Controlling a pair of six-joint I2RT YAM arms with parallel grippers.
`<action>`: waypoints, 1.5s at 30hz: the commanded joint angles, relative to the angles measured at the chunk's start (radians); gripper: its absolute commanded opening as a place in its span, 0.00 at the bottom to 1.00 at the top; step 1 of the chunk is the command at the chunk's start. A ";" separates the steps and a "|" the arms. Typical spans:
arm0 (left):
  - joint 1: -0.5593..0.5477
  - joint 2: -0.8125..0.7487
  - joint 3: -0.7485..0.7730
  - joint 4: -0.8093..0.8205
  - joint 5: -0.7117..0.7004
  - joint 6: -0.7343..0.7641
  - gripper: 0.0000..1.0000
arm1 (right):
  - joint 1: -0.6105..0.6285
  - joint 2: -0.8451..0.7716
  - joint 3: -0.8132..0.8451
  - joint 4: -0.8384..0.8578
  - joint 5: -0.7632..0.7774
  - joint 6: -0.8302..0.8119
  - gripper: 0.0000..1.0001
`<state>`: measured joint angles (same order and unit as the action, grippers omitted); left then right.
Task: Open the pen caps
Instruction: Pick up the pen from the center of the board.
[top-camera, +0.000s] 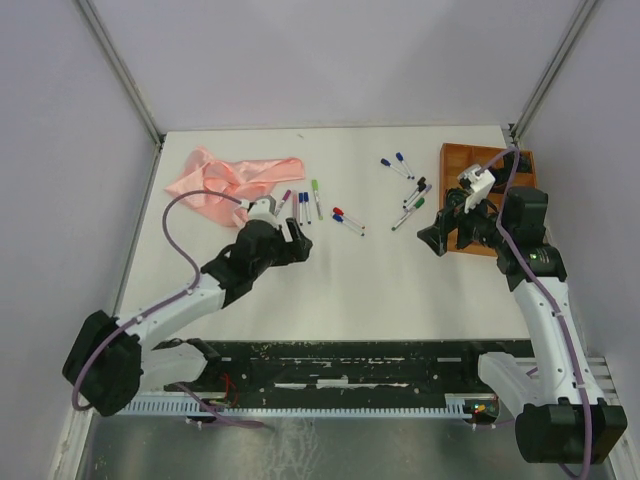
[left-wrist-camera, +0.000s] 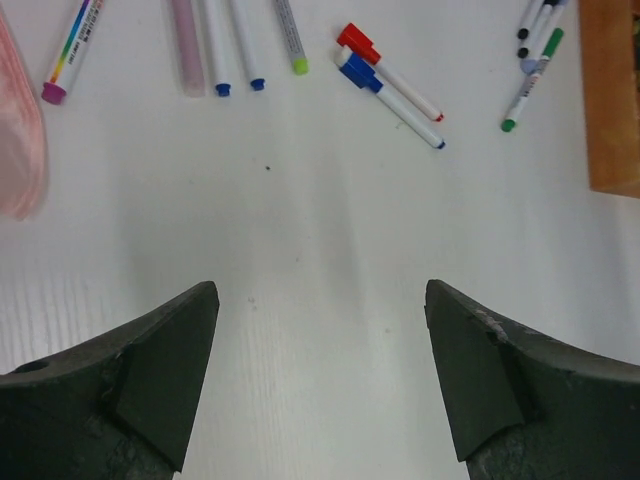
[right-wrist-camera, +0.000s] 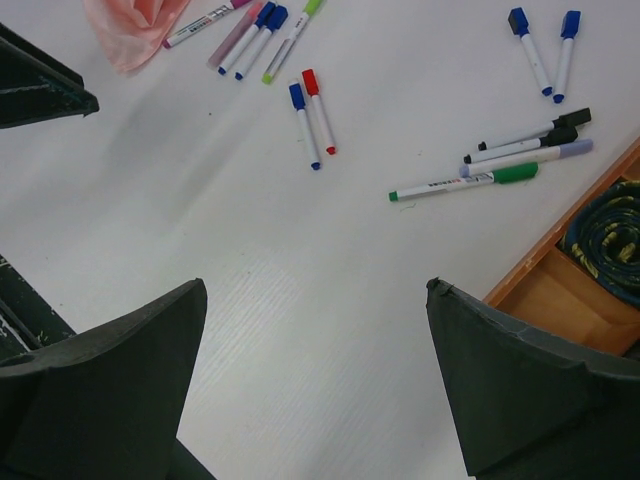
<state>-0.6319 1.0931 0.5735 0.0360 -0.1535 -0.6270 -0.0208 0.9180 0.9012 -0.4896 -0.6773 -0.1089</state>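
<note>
Several white-barrelled pens lie on the white table with their pen caps on. A row (top-camera: 300, 206) lies by the cloth, with a red-capped and blue-capped pair (top-camera: 348, 220) to its right. Further right are a green and black bunch (top-camera: 412, 196) and two blue-capped pens (top-camera: 397, 165). In the left wrist view the red cap (left-wrist-camera: 357, 42) and blue cap (left-wrist-camera: 360, 75) lie ahead. My left gripper (left-wrist-camera: 320, 290) is open over bare table just short of the row. My right gripper (right-wrist-camera: 315, 285) is open and empty beside the tray, near the green pen (right-wrist-camera: 465, 180).
A crumpled pink cloth (top-camera: 235, 178) lies at the back left. A wooden compartment tray (top-camera: 490, 190) stands at the right and holds a coiled cord (right-wrist-camera: 610, 240). Grey walls enclose the table on three sides.
</note>
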 joint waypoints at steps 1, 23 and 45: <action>-0.003 0.171 0.175 -0.039 -0.177 0.136 0.90 | -0.002 -0.004 0.006 -0.002 0.019 -0.074 0.99; 0.280 0.792 0.679 -0.174 -0.083 0.406 0.61 | 0.021 0.051 0.050 -0.086 0.037 -0.110 0.99; 0.308 0.927 0.765 -0.264 -0.008 0.421 0.33 | 0.032 0.055 0.043 -0.077 0.017 -0.100 0.99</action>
<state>-0.3283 2.0045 1.3098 -0.2096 -0.1696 -0.2436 0.0067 0.9710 0.9066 -0.5926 -0.6464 -0.2070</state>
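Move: The purple-capped pen lies about 20 cm ahead of the left hand, 6 cm to its left and 12 cm below. Level with that pen, the pink pen is some 5 cm to its right and the blue-capped pair about 8 cm to its right; the pink cloth's middle is roughly 14 cm to its left and 8 cm farther out. From the right hand the purple-capped pen is around 20 cm ahead, 46 cm left and 23 cm below. The purple-capped pen's near half ends up between the left fingertips: that hand sweeps about 18 cm forward, then swings left while sinking some 11 cm overall, rolling its left side up and steepening to point down at the pen. The fingers narrow from nearly wide open to about a third, not yet shut. The open right hand sinks 3 cm, away from the work. ##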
